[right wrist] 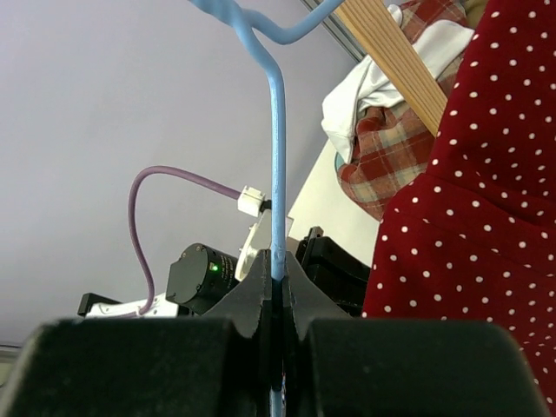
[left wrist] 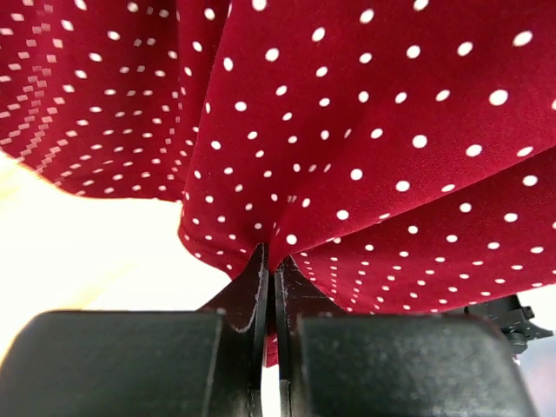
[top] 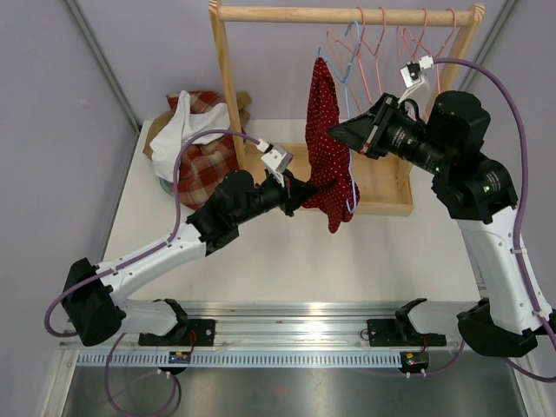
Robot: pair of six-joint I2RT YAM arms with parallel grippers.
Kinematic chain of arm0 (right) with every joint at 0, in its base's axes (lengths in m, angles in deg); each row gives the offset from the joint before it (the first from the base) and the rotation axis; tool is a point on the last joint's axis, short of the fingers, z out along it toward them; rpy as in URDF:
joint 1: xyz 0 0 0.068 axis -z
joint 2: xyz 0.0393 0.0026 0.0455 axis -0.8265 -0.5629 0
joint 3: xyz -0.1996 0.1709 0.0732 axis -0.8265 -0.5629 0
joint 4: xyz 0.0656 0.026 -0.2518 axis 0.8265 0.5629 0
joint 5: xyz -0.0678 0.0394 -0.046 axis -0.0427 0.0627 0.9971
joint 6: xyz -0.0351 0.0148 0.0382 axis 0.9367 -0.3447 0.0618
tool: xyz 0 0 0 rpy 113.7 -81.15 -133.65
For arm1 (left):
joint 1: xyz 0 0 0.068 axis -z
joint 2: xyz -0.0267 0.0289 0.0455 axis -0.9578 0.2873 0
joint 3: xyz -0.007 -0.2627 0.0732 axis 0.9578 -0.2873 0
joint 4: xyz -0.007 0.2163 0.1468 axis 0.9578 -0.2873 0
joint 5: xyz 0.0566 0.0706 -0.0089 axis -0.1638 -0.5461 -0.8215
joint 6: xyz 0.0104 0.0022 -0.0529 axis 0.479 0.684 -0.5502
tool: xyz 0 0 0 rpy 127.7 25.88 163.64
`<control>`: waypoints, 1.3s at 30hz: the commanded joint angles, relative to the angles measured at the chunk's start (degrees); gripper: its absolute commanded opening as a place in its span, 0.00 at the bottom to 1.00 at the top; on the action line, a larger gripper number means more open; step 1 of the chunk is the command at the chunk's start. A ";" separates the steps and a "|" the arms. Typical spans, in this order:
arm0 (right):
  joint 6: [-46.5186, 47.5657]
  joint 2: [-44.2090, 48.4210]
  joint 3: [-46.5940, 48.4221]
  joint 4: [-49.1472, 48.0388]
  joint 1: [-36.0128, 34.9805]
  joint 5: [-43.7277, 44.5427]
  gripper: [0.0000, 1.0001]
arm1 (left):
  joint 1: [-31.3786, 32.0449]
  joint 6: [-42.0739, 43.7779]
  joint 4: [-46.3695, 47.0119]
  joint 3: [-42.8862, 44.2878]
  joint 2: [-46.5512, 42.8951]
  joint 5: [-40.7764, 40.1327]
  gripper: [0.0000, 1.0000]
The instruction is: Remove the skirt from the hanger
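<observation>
The red skirt [top: 328,130] with white dots hangs from a light blue wire hanger [top: 350,52] on the wooden rail. My left gripper [top: 306,193] is at the skirt's lower left edge. In the left wrist view it [left wrist: 271,261] is shut on a fold of the skirt [left wrist: 347,130], pinching the cloth between the tips. My right gripper [top: 337,135] reaches in from the right at the skirt's mid height. In the right wrist view it [right wrist: 277,276] is shut on the hanger's blue wire [right wrist: 276,174], with the skirt [right wrist: 460,243] just to its right.
The wooden rack [top: 228,78] stands at the back of the table, with its base tray [top: 382,187] behind the skirt. Several pink hangers [top: 417,39] hang bare on the rail to the right. A pile of plaid and white clothes [top: 195,143] lies at the back left.
</observation>
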 commanded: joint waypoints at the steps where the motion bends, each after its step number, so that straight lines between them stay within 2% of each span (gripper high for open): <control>1: -0.68 2.00 -0.25 -6.13 -0.34 -0.90 0.00 | 0.49 0.16 5.48 2.30 -0.61 -0.08 0.00; 4: -0.24 2.09 -0.60 -5.77 -0.34 0.06 0.00 | 0.58 0.60 3.12 0.98 -1.75 -2.80 0.00; 7: 0.64 1.12 0.97 -4.98 -0.34 0.85 0.00 | 0.58 0.17 1.97 -4.37 -3.77 -6.31 0.00; 10: 2.04 -0.46 4.66 -2.88 -0.34 2.78 0.00 | 0.66 -4.13 4.41 -14.29 -5.53 -9.39 0.00; 12: 3.09 -1.95 7.55 -1.30 -0.42 4.27 0.00 | 2.15 -8.51 7.40 -22.37 -5.89 -9.84 0.00; 18: 3.98 -4.85 11.52 -0.94 -0.34 6.83 0.00 | 11.82 -13.45 14.17 -34.86 -3.69 -17.83 0.00; 21: 4.51 -7.48 13.37 -1.20 -0.34 7.53 0.00 | 15.59 -11.72 13.93 -33.31 -3.51 -20.20 0.00; 25: 5.03 -12.67 17.75 -1.47 -0.34 8.59 0.00 | 17.18 -10.56 14.18 -31.73 0.17 -21.88 0.00; 32: 6.09 -24.97 32.07 0.11 -0.25 11.31 0.00 | 19.65 -8.98 13.13 -29.78 2.99 -24.25 0.00; 35: 5.83 -29.72 33.58 -0.14 -0.25 12.98 0.00 | 19.65 -9.15 13.56 -30.40 2.55 -24.52 0.00; 39: 4.60 -32.80 30.78 -3.56 0.01 13.51 0.00 | 19.73 -9.33 13.92 -30.58 2.46 -24.69 0.00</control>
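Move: The left fingers are already shut on the polka-dot skirt, whose middle is some 4 cm to their right, 3 cm ahead and 10 cm up. The bare table it goes to is about 11 cm back, 3 cm left and 27 cm below; the frame's wooden tray lies roughly 16 cm ahead, 8 cm right and 29 cm down. From the right hand, gripping the blue hanger, its rail spot is about 27 cm ahead, 2 cm left and 12 cm up, the nearest pink hanger's hook 8 cm to the right at similar reach and height. Keeping its pinch on the skirt, the left hand pulls it quickly down about 25 cm and back some 11 cm, away from the hanger to just over the table, fingers tipping down some 25 degrees. The right hand keeps its grip on the blue hanger, nearly still at first with a slight dip, then carries it about 16 cm forward and a little left to the rail, rising slightly and then sinking. ##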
